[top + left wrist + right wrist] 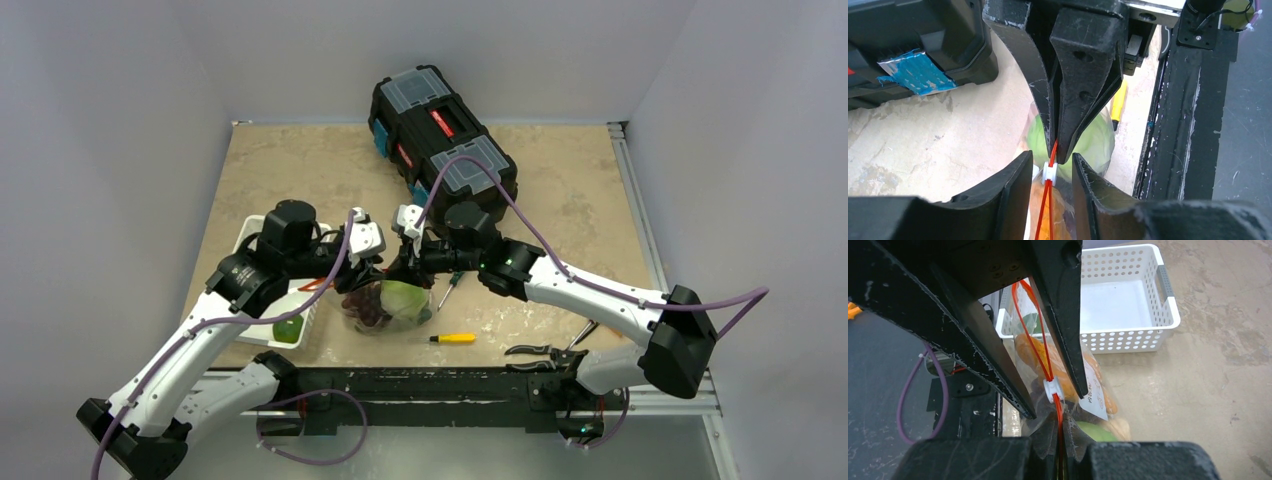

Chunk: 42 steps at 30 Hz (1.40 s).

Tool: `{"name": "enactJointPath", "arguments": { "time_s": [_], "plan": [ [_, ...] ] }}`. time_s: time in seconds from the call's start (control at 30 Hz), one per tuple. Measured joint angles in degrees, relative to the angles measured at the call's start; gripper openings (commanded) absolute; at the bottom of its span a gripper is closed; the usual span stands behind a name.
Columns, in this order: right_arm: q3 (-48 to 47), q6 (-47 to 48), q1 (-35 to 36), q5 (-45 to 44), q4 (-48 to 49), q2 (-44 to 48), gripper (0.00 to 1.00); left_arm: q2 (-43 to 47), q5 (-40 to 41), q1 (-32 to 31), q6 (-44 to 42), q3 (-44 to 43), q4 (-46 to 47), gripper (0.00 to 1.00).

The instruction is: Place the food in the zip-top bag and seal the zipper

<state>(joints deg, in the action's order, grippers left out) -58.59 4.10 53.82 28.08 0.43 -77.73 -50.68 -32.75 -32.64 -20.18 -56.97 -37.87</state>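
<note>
The zip-top bag (385, 308) lies near the front edge, lifted by its mouth, with pale green cabbage (1098, 142), orange carrots (1030, 354) and purple grapes (370, 308) inside. My right gripper (1060, 422) is shut on the orange-red zipper (1048, 365), just beside its white tab (1052, 389). Facing it, my left gripper (1052, 159) straddles that white tab (1049, 172); its jaws stand apart with a small gap on each side. A white label (1094, 392) shows on the bag. A green round fruit (288, 330) sits in the basket.
The white slotted basket (262, 232) stands left of the bag. A black toolbox (440, 130) sits at the back. A yellow screwdriver (452, 338), a green-handled screwdriver (450, 285) and pliers (545, 350) lie to the right, near the front rail (420, 385).
</note>
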Motion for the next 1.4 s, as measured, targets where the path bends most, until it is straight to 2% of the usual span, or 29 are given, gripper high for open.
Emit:
{"name": "enactJointPath", "arguments": {
  "time_s": [0.17, 0.37, 0.6, 0.77, 1.07, 1.4],
  "plan": [
    [0.0, 0.0, 0.0, 0.0, 0.0, 0.0, 0.00, 0.0, 0.0, 0.0, -0.4, 0.3, 0.0, 0.20],
    [0.0, 0.0, 0.0, 0.1, 0.0, 0.0, 0.00, 0.0, -0.1, 0.0, -0.5, 0.4, -0.1, 0.00],
    [0.2, -1.2, 0.1, -1.0, 1.0, 0.3, 0.00, 1.6, 1.7, 0.0, -0.4, 0.4, -0.7, 0.00],
    [3.9, -4.6, 0.3, -5.5, 5.7, 4.1, 0.00, 5.5, 5.0, 0.0, -0.5, 0.4, -2.1, 0.00],
    [5.9, -6.6, 0.5, -14.1, 8.7, 5.8, 0.00, 12.8, 11.3, 0.0, -0.4, 0.6, -9.0, 0.00],
    [5.9, -6.0, 0.4, -21.4, 8.9, 5.8, 0.00, 18.6, 14.5, 0.0, -0.4, 0.6, -16.5, 0.00]
  ]
}}
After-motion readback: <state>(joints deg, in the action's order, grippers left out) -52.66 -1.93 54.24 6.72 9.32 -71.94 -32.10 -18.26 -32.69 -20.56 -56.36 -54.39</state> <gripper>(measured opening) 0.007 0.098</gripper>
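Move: The zipper's white slider already sits practically at the left hand's own point, between its part-open fingertips, and lies about 3 cm to the left of the right hand's shut fingers at the same height. From the left hand, the bagged cabbage hangs some 4 cm back, 4 cm right and 9 cm down; the grapes about 5 cm back, 3 cm left and equally low. The white basket's middle lies roughly level, 23 cm left and 15 cm down. Leftward and back goes the left hand, about 9 cm away from the right hand, after first closing on the white slider nearly in place; it turns slightly counter-clockwise and keeps its pinch. The right hand, still gripping the closed zipper, pulls the other way, about 5 cm forward with some 3 cm to the right and 2 cm up, swivelling some 20 degrees clockwise. ##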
